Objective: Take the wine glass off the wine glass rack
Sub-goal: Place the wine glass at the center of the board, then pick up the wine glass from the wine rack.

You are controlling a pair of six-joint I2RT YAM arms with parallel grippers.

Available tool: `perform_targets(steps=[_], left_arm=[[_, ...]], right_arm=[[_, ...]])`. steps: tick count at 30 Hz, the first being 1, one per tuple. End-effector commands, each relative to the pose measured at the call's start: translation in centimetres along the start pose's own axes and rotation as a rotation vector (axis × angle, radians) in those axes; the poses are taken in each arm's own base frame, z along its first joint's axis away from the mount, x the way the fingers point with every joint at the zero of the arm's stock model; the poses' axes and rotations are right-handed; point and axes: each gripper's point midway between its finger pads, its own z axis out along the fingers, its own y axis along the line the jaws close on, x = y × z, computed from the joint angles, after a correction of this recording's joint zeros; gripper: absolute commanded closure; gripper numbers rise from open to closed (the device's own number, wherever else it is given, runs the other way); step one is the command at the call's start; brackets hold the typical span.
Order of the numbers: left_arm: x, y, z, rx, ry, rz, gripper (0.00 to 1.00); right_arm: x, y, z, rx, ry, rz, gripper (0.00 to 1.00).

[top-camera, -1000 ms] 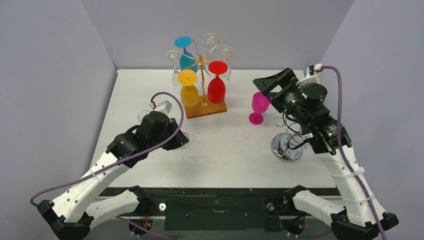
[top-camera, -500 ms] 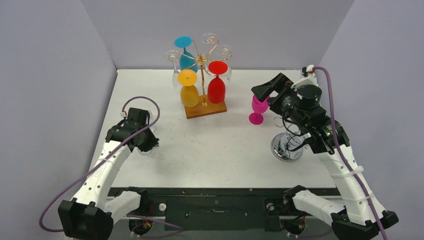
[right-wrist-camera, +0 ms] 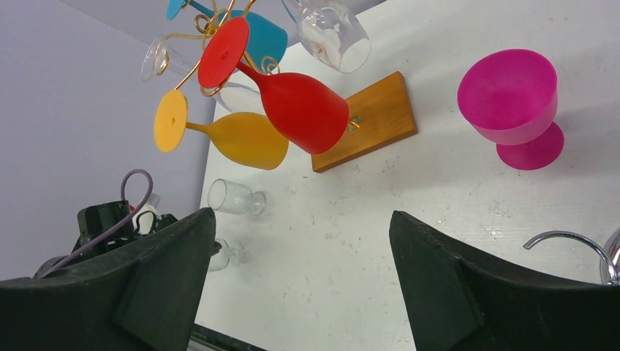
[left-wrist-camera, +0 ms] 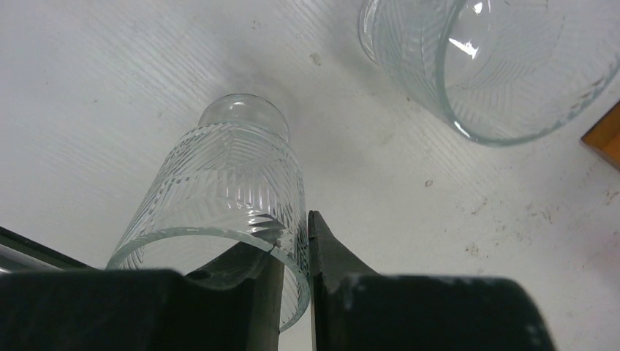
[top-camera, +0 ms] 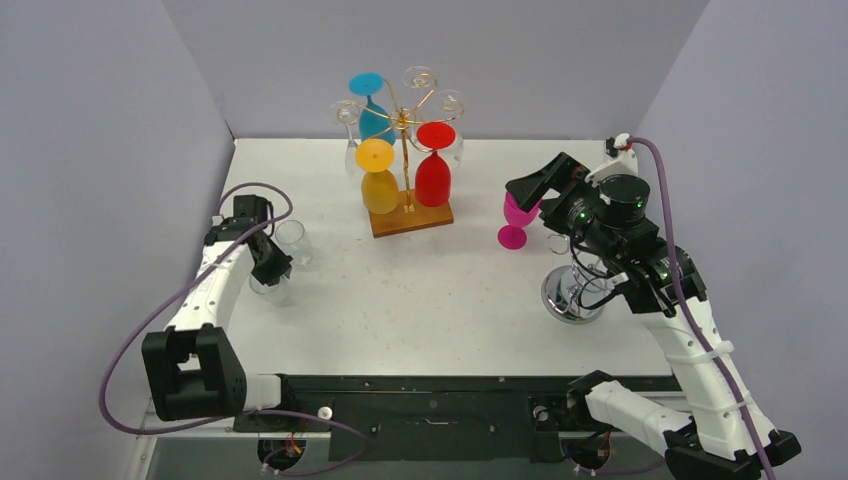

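The wine glass rack (top-camera: 405,120), gold wire on a wooden base (top-camera: 412,217), stands at the back centre. Blue (top-camera: 375,118), yellow (top-camera: 379,185), red (top-camera: 433,175) and clear (top-camera: 352,150) glasses hang on it upside down. My left gripper (top-camera: 270,272) is at the table's left side, shut on the rim of a clear ribbed wine glass (left-wrist-camera: 219,197). One finger is inside the bowl and one outside. The glass's foot is down at the table surface. My right gripper (top-camera: 530,185) hovers open and empty beside a pink glass (top-camera: 517,215).
A second clear ribbed glass (top-camera: 293,240) stands just beyond the held one. A chrome wire stand (top-camera: 575,290) with a round base sits under my right arm. The grey left wall is close to my left arm.
My left arm has swung left and away from the rack with the clear glass, down beside the other clear glass. My right gripper has shifted only slightly.
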Motion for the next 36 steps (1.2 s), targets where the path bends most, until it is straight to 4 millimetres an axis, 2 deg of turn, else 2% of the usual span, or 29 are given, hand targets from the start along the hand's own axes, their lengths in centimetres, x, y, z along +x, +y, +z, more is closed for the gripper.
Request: perform_targets(steps=[1, 8, 10, 12, 13, 14, 15, 18, 22, 31, 36], left_arm=[[-4.4, -1.7, 0.5, 0.035, -0.094, -0.031, 1.00], [-6.1, -1.2, 2.6, -0.023, -0.074, -0.046, 1.00], [-6.4, -1.0, 2.9, -0.034, -0.078, -0.048, 0.97], [-6.8, -1.0, 3.0, -0.041, -0.087, -0.049, 0.84], [-6.9, -1.0, 3.0, -0.043, -0.089, -0.048, 0.80], [-7.1, -1.0, 2.9, -0.041, -0.094, -0.049, 0.71], [-7.3, -1.1, 2.8, -0.041, -0.099, -0.046, 0.68], [-8.1, -1.3, 1.9, -0.029, -0.125, -0.042, 0.53], [-9.2, -1.5, 0.3, -0.020, -0.168, -0.034, 0.41], [-10.9, -2.0, -4.0, 0.053, -0.272, -0.080, 0.20], [-10.4, -3.4, -6.2, 0.133, -0.307, -0.051, 0.09]], right_arm=[[-0.1, 0.4, -0.8, -0.031, -0.011, -0.034, 0.16], [0.3, -0.1, -0.8, -0.018, 0.007, -0.058, 0.16], [0.4, -0.1, -0.7, -0.018, 0.009, -0.060, 0.16], [0.5, -0.3, -0.7, -0.017, 0.010, -0.060, 0.15], [0.5, -0.3, -0.7, -0.014, 0.009, -0.060, 0.15], [0.6, -0.4, -0.7, -0.011, 0.009, -0.061, 0.15], [0.6, -0.5, -0.7, -0.009, 0.009, -0.063, 0.15], [0.6, -0.7, -0.7, 0.000, 0.010, -0.068, 0.15], [0.6, -0.9, -0.8, 0.009, 0.007, -0.072, 0.15], [-0.1, 0.1, -1.8, -0.004, 0.020, -0.078, 0.15], [-0.8, -0.3, -2.9, 0.029, -0.001, -0.099, 0.15]])
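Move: The left gripper already pinches the clear wine glass by its rim; the spot for it on the table lies about 6 cm to the left, 1 cm ahead, with the glass's middle there some 7 cm below the hand. The other clear glass stands about 7 cm ahead and 1 cm right; the gold rack's wooden foot is some 19 cm ahead, 27 cm right. From the idle right hand the spot is roughly 54 cm left, level fore and aft, far below. Bring the left gripper forward and left, about 4 cm in all, while easing down some 2 cm to set the held glass on the table to the left of the other clear glass. Then spread the fingers nearly wide to free the rim, still drifting forward and left, and rise about 8 cm clear of the glass, tipping the fingers slightly forward. ##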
